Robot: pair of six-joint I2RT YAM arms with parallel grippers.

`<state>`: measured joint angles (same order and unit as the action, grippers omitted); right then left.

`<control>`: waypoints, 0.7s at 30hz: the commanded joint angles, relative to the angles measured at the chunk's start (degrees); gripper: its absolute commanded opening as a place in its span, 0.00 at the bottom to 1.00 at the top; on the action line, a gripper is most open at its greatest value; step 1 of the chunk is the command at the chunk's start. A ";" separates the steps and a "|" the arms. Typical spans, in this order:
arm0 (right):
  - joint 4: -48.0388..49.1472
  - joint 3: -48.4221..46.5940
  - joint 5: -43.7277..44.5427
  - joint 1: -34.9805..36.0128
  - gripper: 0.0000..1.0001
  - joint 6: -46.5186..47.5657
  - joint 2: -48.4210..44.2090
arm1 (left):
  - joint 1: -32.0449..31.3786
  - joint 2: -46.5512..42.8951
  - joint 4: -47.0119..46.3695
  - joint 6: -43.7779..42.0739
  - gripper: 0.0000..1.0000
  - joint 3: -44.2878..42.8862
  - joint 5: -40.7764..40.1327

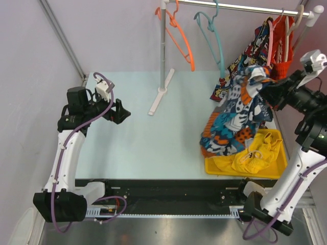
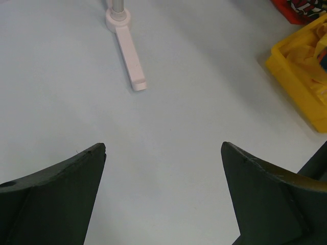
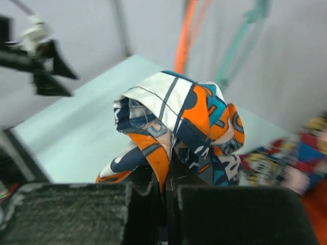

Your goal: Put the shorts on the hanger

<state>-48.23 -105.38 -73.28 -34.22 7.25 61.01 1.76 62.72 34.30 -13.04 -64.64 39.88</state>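
The shorts (image 1: 237,115), in a navy, teal, orange and white print, hang bunched from my right gripper (image 1: 264,93), which is shut on a fold of them. Their lower end hangs in the air near the yellow tray (image 1: 273,171). From the right wrist, the fabric (image 3: 179,120) bulges above the closed right gripper (image 3: 166,178). The teal hanger (image 1: 213,35) hangs by its hook on the rail, up and left of the shorts, and shows blurred in the right wrist view (image 3: 245,35). My left gripper (image 1: 120,111) is open over the bare table at the left (image 2: 163,153), holding nothing.
An orange hanger (image 1: 180,37) hangs left of the teal one. The rack's pole (image 1: 163,46) and white foot (image 1: 159,97) stand mid-table, the foot (image 2: 130,58) ahead of my left gripper. A yellow garment (image 1: 255,153) lies in the tray. Comic-print shorts (image 1: 265,43) hang at the rail's right end.
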 commanded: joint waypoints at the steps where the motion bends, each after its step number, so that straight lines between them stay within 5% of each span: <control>1: 13.80 3.52 -1.36 10.46 0.00 -12.97 0.14 | -0.35 -2.42 -2.66 1.70 1.00 -0.93 2.48; 4: -1.14 0.89 12.85 28.70 0.00 -0.86 4.45 | -0.35 -3.13 -2.75 1.35 1.00 -0.05 2.22; 5: -3.26 1.40 22.20 39.73 0.00 0.30 4.99 | -0.35 -3.56 -2.40 1.09 1.00 -0.05 2.05; 9: -1.43 4.92 37.74 62.35 0.00 3.82 6.66 | -0.09 -4.27 -1.08 1.34 1.00 -0.66 -0.94; 15: -3.54 -4.01 53.31 79.98 0.00 13.31 20.79 | 12.08 -4.80 -5.02 11.79 1.00 0.83 3.26; 21: 2.34 -13.42 57.36 84.04 0.00 17.98 39.65 | 26.61 -3.22 -8.29 20.68 1.00 1.19 17.25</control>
<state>-51.20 -111.00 -23.03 47.75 19.92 90.39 22.55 59.40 30.00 0.47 -63.13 46.96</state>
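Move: The right hand already holds the shorts. The open mid-table lies about 29 cm to its left, level with it fore and aft, and 47 cm below. The teal hanger is some 20 cm ahead and 11 cm left, slightly lower; the yellow tray is about 7 cm back, 4 cm right and 46 cm down. From the left hand, that open table is roughly 17 cm right, 8 cm back and 24 cm below. Right hand, still pinching the shorts, sweeps 30 cm left and 15 cm down over mid-table; left withdraws 8 cm left. ##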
